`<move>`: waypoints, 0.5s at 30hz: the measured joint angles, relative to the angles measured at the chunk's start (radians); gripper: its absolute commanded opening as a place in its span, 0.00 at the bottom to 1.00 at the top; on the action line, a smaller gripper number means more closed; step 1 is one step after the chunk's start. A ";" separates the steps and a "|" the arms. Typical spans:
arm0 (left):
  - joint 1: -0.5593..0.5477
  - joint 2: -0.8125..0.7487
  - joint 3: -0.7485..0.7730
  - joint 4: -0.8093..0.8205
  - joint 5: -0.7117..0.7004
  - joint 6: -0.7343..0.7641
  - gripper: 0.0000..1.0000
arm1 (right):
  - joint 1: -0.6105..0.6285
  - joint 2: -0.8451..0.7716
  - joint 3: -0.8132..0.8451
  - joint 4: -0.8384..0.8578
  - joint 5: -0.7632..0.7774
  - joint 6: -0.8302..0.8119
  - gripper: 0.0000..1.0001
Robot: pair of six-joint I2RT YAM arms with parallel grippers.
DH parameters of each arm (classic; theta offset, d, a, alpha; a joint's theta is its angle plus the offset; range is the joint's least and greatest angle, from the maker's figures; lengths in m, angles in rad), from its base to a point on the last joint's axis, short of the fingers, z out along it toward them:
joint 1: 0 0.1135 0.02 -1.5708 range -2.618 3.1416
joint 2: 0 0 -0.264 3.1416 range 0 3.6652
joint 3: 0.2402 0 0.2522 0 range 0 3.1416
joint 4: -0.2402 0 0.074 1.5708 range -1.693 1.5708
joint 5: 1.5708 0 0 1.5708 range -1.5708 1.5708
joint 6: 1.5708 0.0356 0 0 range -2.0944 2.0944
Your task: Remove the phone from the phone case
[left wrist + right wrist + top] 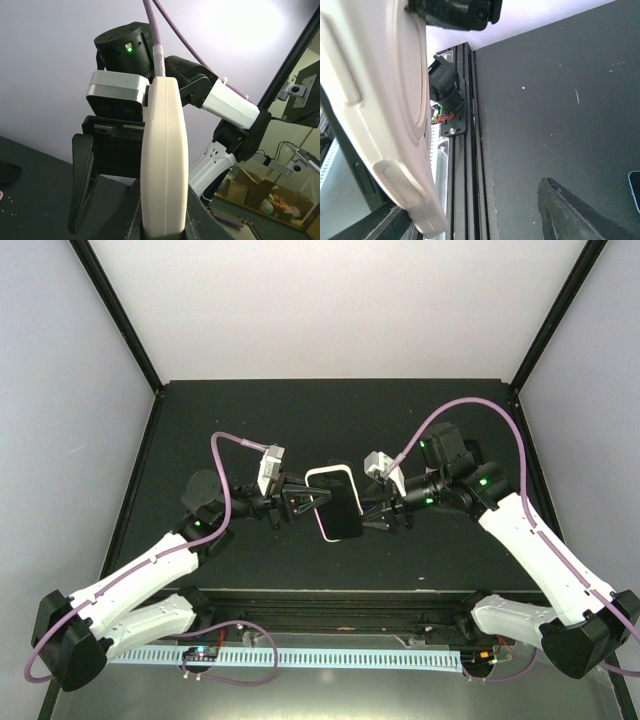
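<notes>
The phone [343, 515], dark screen up, sits in its cream case [328, 477], held in the air over the middle of the black table. My left gripper [310, 502] is shut on the case's left edge. In the left wrist view the case [164, 160] stands edge-on between my left gripper's [162, 222] jaws. My right gripper [378, 510] is open at the case's right edge. In the right wrist view the case [375, 115] lies by one jaw, and the other finger [575, 212] stands well apart from it.
The black table [330, 420] has a raised black rail [470, 150] along its near edge. Black frame posts stand at the back corners. The right arm's wrist and camera [117, 97] are close in front of the left gripper.
</notes>
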 measured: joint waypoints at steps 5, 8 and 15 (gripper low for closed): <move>0.000 0.027 -0.006 0.044 -0.005 -0.001 0.02 | -0.010 0.000 -0.002 0.032 -0.009 0.070 0.61; 0.000 0.044 -0.011 0.066 -0.005 0.003 0.01 | -0.014 0.004 -0.009 0.053 -0.027 0.105 0.58; -0.006 0.059 -0.013 -0.006 -0.029 0.052 0.02 | -0.024 0.018 -0.111 0.124 -0.109 0.152 0.26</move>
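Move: The cream case, phone still inside and screen tilted back at the robot, is pinched at its left edge by the left hand; its middle lies some 3 cm right of that hand, 3 cm below and 1 cm back. From the right hand, at the lower right corner, it lies about 5 cm left, 4 cm up and level fore-and-aft. Two bare phones lie on the table, roughly 23 cm ahead of the right hand and 29 cm below: one 6 cm left, one 1 cm right. The cased phone is carried down about 2 cm and forward about 1.5 cm, slightly rightwards, by the left hand's unchanged pinch, towards the right hand. The right hand first eases slightly up and forward, then sinks about 2.5 cm, rolling some 10 degrees, top forward, while its wide-open fingers partly close about the lower right corner. ##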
